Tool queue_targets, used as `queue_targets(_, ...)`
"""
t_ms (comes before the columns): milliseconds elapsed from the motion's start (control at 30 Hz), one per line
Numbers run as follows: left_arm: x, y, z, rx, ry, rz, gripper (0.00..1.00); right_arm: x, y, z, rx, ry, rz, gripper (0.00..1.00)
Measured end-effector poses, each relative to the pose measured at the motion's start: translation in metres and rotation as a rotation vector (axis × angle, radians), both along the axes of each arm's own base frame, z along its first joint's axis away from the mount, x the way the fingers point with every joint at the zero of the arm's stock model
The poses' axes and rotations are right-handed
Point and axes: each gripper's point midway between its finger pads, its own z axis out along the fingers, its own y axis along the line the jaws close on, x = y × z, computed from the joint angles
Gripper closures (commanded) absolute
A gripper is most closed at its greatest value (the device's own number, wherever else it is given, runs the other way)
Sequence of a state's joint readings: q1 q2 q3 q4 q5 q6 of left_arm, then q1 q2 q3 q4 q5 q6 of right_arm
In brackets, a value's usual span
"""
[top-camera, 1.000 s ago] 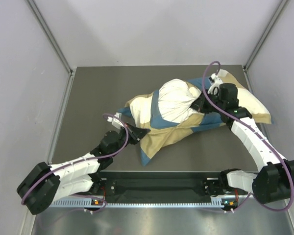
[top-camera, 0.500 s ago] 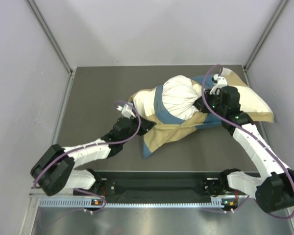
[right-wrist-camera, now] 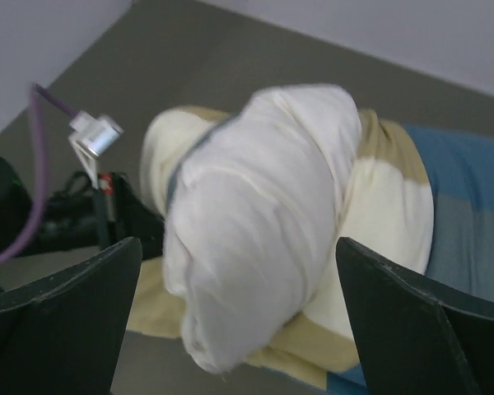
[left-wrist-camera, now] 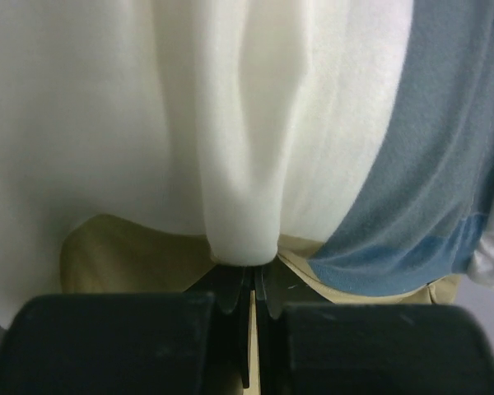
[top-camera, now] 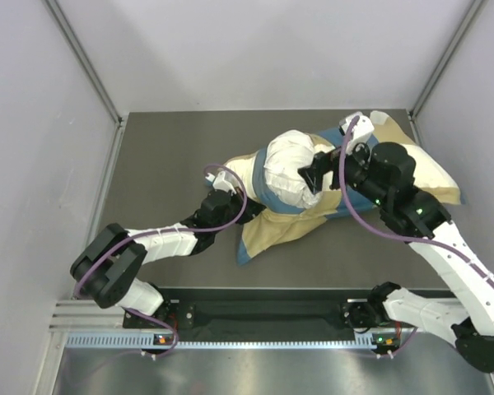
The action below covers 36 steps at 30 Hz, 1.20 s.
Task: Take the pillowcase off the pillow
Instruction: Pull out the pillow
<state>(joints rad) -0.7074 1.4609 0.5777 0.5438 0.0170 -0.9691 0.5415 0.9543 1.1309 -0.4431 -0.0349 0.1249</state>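
The white pillow (top-camera: 290, 160) bulges out of the checked blue, tan and cream pillowcase (top-camera: 284, 224) at mid-table. At the cover's left end, my left gripper (top-camera: 235, 200) is shut on a cream fold of the pillowcase (left-wrist-camera: 230, 164); the left wrist view shows the fold pinched at the tips (left-wrist-camera: 253, 276), with a blue check on the right. My right gripper (top-camera: 313, 173) hangs open just right of the bare pillow end (right-wrist-camera: 247, 222). Its fingers (right-wrist-camera: 66, 304) stand wide on either side and touch nothing. The rest of the pillow is hidden inside the cover (right-wrist-camera: 395, 222).
The grey table (top-camera: 165, 156) has white walls on the left, back and right. A black rail (top-camera: 263, 313) runs along the near edge between the arm bases. The left arm's purple cable (top-camera: 226, 174) loops near the cover.
My right gripper has opened, let go of the pillow end and drawn back above it. The left arm has pushed right toward the pillow, still holding the fold.
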Motion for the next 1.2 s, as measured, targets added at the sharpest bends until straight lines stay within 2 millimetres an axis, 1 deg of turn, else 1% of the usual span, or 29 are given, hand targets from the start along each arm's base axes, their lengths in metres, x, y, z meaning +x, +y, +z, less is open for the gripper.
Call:
queue_targets(67, -0.002, -0.002, -0.002, 0.0, 0.007, -0.013, 1.0, -0.007, 0.016, 0.033, -0.012, -0.081, 0.062, 0.0)
queue_targets(133, -0.004, -0.003, -0.002, -0.003, 0.01, -0.025, 1.0, -0.008, 0.032, 0.059, -0.034, -0.145, 0.109, 0.0)
queue_targets(167, -0.004, -0.003, -0.002, -0.004, 0.011, -0.029, 1.0, -0.005, 0.04, 0.068, -0.049, -0.171, 0.13, 0.0)
queue_targets(233, -0.005, -0.004, -0.002, -0.006, 0.013, -0.035, 1.0, 0.004, 0.058, 0.078, -0.086, -0.2, 0.165, 0.0)
queue_targets(300, -0.005, -0.004, -0.002, -0.007, 0.013, -0.036, 1.0, 0.019, 0.079, 0.073, -0.142, -0.197, 0.188, 0.0)
queue_targets(367, -0.005, -0.004, -0.001, -0.007, 0.011, -0.036, 1.0, 0.035, 0.099, 0.054, -0.207, -0.171, 0.205, 0.0)
queue_targets(400, -0.006, -0.004, -0.001, -0.007, 0.011, -0.036, 1.0, 0.042, 0.108, 0.034, -0.251, -0.14, 0.216, 0.0)
queue_targets(433, -0.006, -0.004, 0.0, -0.008, 0.011, -0.037, 1.0, 0.046, 0.116, 0.01, -0.31, -0.096, 0.23, 0.0)
queue_targets(467, -0.006, -0.004, -0.001, -0.007, 0.012, -0.036, 1.0, 0.048, 0.12, -0.012, -0.361, -0.054, 0.238, 0.0)
queue_targets(533, -0.006, -0.004, -0.001, -0.006, 0.012, -0.037, 1.0, 0.047, 0.12, -0.053, -0.455, 0.014, 0.243, 0.0)
queue_targets(600, -0.006, -0.003, 0.0, -0.006, 0.011, -0.037, 1.0, 0.04, 0.111, -0.083, -0.538, 0.063, 0.238, 0.0)
queue_targets(667, -0.007, -0.003, 0.0, -0.004, 0.014, -0.037, 1.0, 0.036, 0.103, -0.097, -0.587, 0.079, 0.229, 0.0)
queue_targets(733, -0.007, -0.002, 0.0, -0.003, 0.016, -0.036, 1.0, 0.034, 0.093, -0.102, -0.617, 0.079, 0.206, 0.0)
queue_targets(867, -0.009, -0.001, 0.001, -0.009, 0.017, -0.042, 1.0, 0.028, 0.08, -0.098, -0.634, 0.069, 0.175, 0.0)
queue_targets(1000, -0.006, 0.003, 0.002, -0.024, 0.024, -0.04, 1.0, 0.023, 0.068, -0.097, -0.648, 0.059, 0.146, 0.0)
queue_targets(1033, -0.005, 0.005, 0.003, -0.033, 0.028, -0.037, 1.0, 0.023, 0.066, -0.098, -0.653, 0.06, 0.14, 0.02)
queue_targets(1100, -0.002, 0.01, 0.002, -0.043, 0.036, -0.028, 1.0, 0.023, 0.062, -0.102, -0.668, 0.063, 0.133, 0.17)
queue_targets(1133, 0.0, 0.013, 0.002, -0.048, 0.039, -0.022, 1.0, 0.023, 0.061, -0.104, -0.677, 0.065, 0.129, 0.36)
queue_targets(1167, 0.001, 0.016, 0.001, -0.051, 0.043, -0.019, 1.0, 0.023, 0.059, -0.107, -0.688, 0.068, 0.127, 0.45)
queue_targets(1200, 0.002, 0.019, 0.002, -0.056, 0.047, -0.016, 1.0, 0.024, 0.057, -0.112, -0.691, 0.077, 0.122, 0.71)
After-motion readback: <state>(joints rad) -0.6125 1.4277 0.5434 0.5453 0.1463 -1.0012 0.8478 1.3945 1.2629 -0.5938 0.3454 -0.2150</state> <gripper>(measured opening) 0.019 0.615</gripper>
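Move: The pillow's bare white end bulges from the case about 8 cm ahead of the open right hand, 7 cm to its left and 18 cm below it. The case's blue band beside the bulge is some 7 cm ahead, 14 cm left and 20 cm down from the same hand. From the left gripper, shut on the case, the white end is about 10 cm ahead, 10 cm right and slightly higher. Up and to the left first, the right hand arcs forward over the pillow's bare end, then drops about 18 cm from the top of its swing and eases back right onto the white cloth, rolling some 40 degrees with its left side going down. Its wide-open fingers come around a fold and begin closing. The left hand keeps its pinch on the case. ##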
